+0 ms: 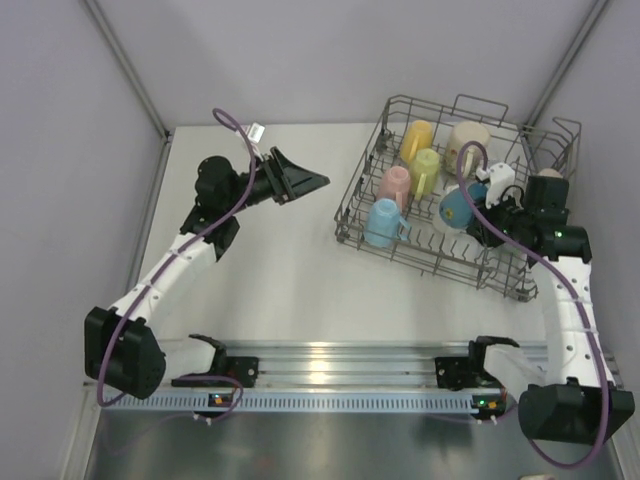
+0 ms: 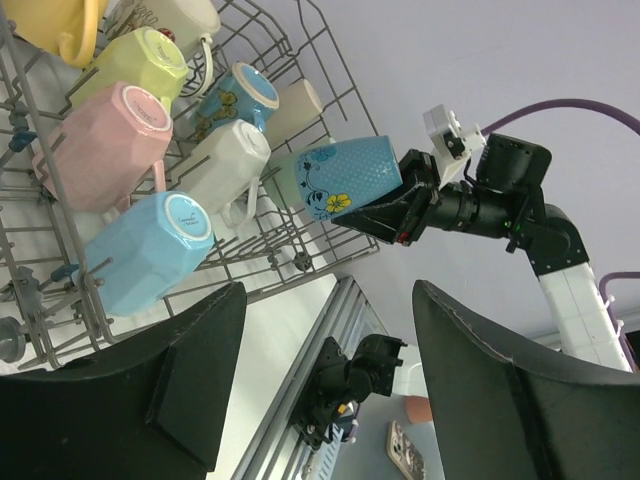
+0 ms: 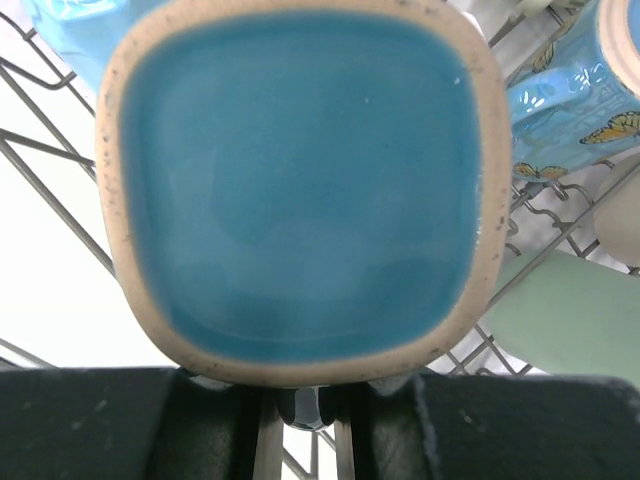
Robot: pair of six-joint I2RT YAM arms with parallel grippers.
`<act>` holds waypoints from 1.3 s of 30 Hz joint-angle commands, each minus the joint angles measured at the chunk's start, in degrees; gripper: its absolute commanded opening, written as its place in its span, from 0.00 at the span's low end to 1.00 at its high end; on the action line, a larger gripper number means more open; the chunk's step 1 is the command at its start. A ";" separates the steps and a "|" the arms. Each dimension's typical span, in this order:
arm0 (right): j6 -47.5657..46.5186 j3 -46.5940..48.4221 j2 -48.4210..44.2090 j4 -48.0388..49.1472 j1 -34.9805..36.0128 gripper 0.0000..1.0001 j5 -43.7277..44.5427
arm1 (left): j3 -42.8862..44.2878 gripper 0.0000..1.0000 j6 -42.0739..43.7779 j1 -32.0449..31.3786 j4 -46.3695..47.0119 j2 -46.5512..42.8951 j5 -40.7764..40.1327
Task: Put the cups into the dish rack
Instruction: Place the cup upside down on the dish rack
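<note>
The dish rack [image 1: 352,214], a grey wire basket, stands at the far right of the table. Yellow [image 1: 417,138], lime [image 1: 425,170], cream [image 1: 466,140], pink [image 1: 396,185] and light blue [image 1: 384,222] cups lie among its tines. My right gripper [image 1: 480,216] is shut on a blue flowered cup [image 2: 345,185], held tilted over the rack's right half. In the right wrist view its teal base [image 3: 295,180] fills the frame above the gripper [image 3: 305,400]. My left gripper [image 1: 305,182] hangs open and empty left of the rack, facing it [image 2: 330,380].
A white mug [image 2: 225,170] and a blue butterfly mug [image 2: 240,95] also lie in the rack, with a mint green cup [image 3: 570,310] beside the held one. An aluminium rail [image 1: 340,375] runs along the near edge. Grey walls close in both sides.
</note>
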 commanded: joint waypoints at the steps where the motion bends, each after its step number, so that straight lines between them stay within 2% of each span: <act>1: -8.41 3.56 0.52 0.61 -4.64 0.00 -10.87 | 0.17 0.73 2.08 -0.03 -1.00 -2.69 1.46; 5: -11.50 0.66 0.61 -1.58 -5.00 0.00 -7.27 | -0.27 0.74 3.40 0.06 -2.41 -4.36 0.58; 8: -13.53 -0.40 1.13 -0.97 -5.00 0.00 -8.85 | -0.36 0.74 3.58 0.06 -2.41 -4.54 0.67; 12: -15.73 0.13 4.65 -2.90 -5.00 0.00 -4.56 | -0.45 0.75 3.31 0.06 -2.41 -3.66 2.07; 21: -20.82 0.83 8.52 -5.62 -4.91 0.00 -4.20 | -0.45 0.75 4.19 0.06 -1.71 -2.43 2.34; 29: -21.27 -0.66 10.63 -7.21 -4.12 0.00 -4.72 | -1.06 0.75 4.02 0.06 -1.36 -1.46 2.69; 33: -20.83 -1.36 11.33 -6.42 -3.68 0.00 -1.49 | -1.59 0.75 3.93 0.15 -1.19 -1.28 2.60; 35: -20.83 -1.45 11.69 -6.07 -3.33 0.04 -0.16 | -1.68 0.75 3.84 0.15 -1.01 -1.28 2.43; 39: -20.04 -1.28 11.95 -6.07 -3.24 0.21 1.43 | -1.68 0.75 3.41 0.15 -0.57 -1.11 2.34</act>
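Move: The right hand holds the blue cup by its handle; its free spot near the rack's front edge is level ahead, about 3 cm left and 10 cm below. The white cup stands about 7 cm ahead and 5 cm left, the light-blue cup some 21 cm left and 3 cm ahead, the butterfly cup roughly 14 cm ahead and 6 cm right. From the left hand, that spot is some 33 cm right, 3 cm back and well below. The right hand lowers the gripped cup about 7 cm towards the rack's front spot, fingers tipping roughly 15 degrees downward. ##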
